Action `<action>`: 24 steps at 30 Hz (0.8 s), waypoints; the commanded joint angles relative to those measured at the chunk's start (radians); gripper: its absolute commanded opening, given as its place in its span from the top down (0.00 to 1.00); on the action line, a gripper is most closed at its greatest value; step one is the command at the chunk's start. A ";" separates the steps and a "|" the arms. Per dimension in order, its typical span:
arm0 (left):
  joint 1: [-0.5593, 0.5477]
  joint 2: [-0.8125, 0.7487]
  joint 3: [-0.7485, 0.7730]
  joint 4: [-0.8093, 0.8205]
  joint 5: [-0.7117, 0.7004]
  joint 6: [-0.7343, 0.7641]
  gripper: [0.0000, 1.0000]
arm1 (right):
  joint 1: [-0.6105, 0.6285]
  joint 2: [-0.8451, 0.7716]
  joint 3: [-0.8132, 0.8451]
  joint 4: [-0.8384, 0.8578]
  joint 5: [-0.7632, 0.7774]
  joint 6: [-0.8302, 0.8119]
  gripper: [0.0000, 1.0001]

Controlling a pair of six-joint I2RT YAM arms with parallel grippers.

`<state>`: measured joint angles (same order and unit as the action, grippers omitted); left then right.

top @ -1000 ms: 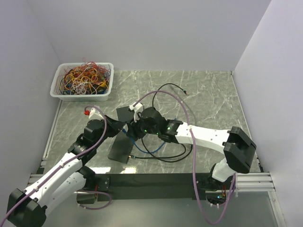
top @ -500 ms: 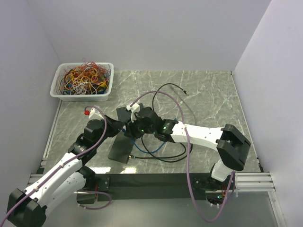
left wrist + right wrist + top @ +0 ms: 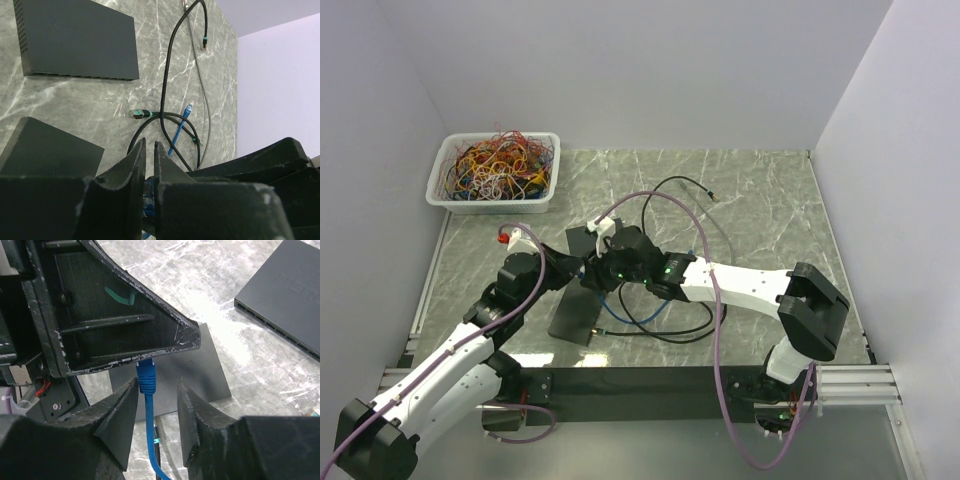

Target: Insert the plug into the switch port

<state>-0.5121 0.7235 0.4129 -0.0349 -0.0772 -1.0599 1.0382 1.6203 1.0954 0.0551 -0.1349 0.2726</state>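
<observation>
The blue plug point(image 3: 147, 375) hangs upright on its blue cable, its tip hidden behind a finger point(image 3: 125, 325) of my left gripper point(image 3: 149, 142). That gripper is shut on the plug point(image 3: 145, 192), and blue shows deep between its jaws. My right gripper point(image 3: 158, 381) is open around the plug's boot, with the left pad close against it and a gap on the right. In the top view both grippers point(image 3: 582, 268) point(image 3: 600, 270) meet above the nearer switch point(image 3: 576, 312). A second switch point(image 3: 583, 240) lies just behind, and its row of ports point(image 3: 272, 322) shows in the right wrist view.
Loose black and grey cables point(image 3: 670, 320) coil on the marble table to the right of the switches, and one black cable point(image 3: 682, 183) loops toward the back. The blue cable's other plug point(image 3: 189, 106) lies among them. A white bin point(image 3: 438, 195) of tangled wires stands at the back left.
My right arm has moved a little left, up to the left gripper. Its jaws have narrowed around the blue plug. The left arm has stayed still.
</observation>
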 commanded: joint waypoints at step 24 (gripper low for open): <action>0.000 -0.002 -0.016 -0.031 -0.064 0.060 0.25 | 0.005 -0.086 -0.156 0.035 0.133 0.027 1.00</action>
<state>-0.5121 0.7261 0.4118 -0.0555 -0.1017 -1.0275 1.0447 1.5818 0.9749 0.1070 -0.0692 0.2981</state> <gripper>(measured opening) 0.724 0.173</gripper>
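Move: The blue cable's plug stands gripped in the left fingertips, cable hanging below, so it is right at that hand. From the half-open right hand it lies only about 1 cm to the left and 2 cm higher, level fore and aft. The near switch's middle is some 5 cm back, 6 cm left and 13 cm below the right hand; the far switch lies about 13 cm straight ahead, equally low. The right hand stays almost in place while its fingers close on the boot just behind the blue plug, pinching it below the left fingertips, and only then do the left fingers open wide and let go, that hand settling less than 1 cm. With its grip kept, the right hand at once draws the plug down and to the right, away from the left fingers, about 2.5 cm each way and still moving at the end. ##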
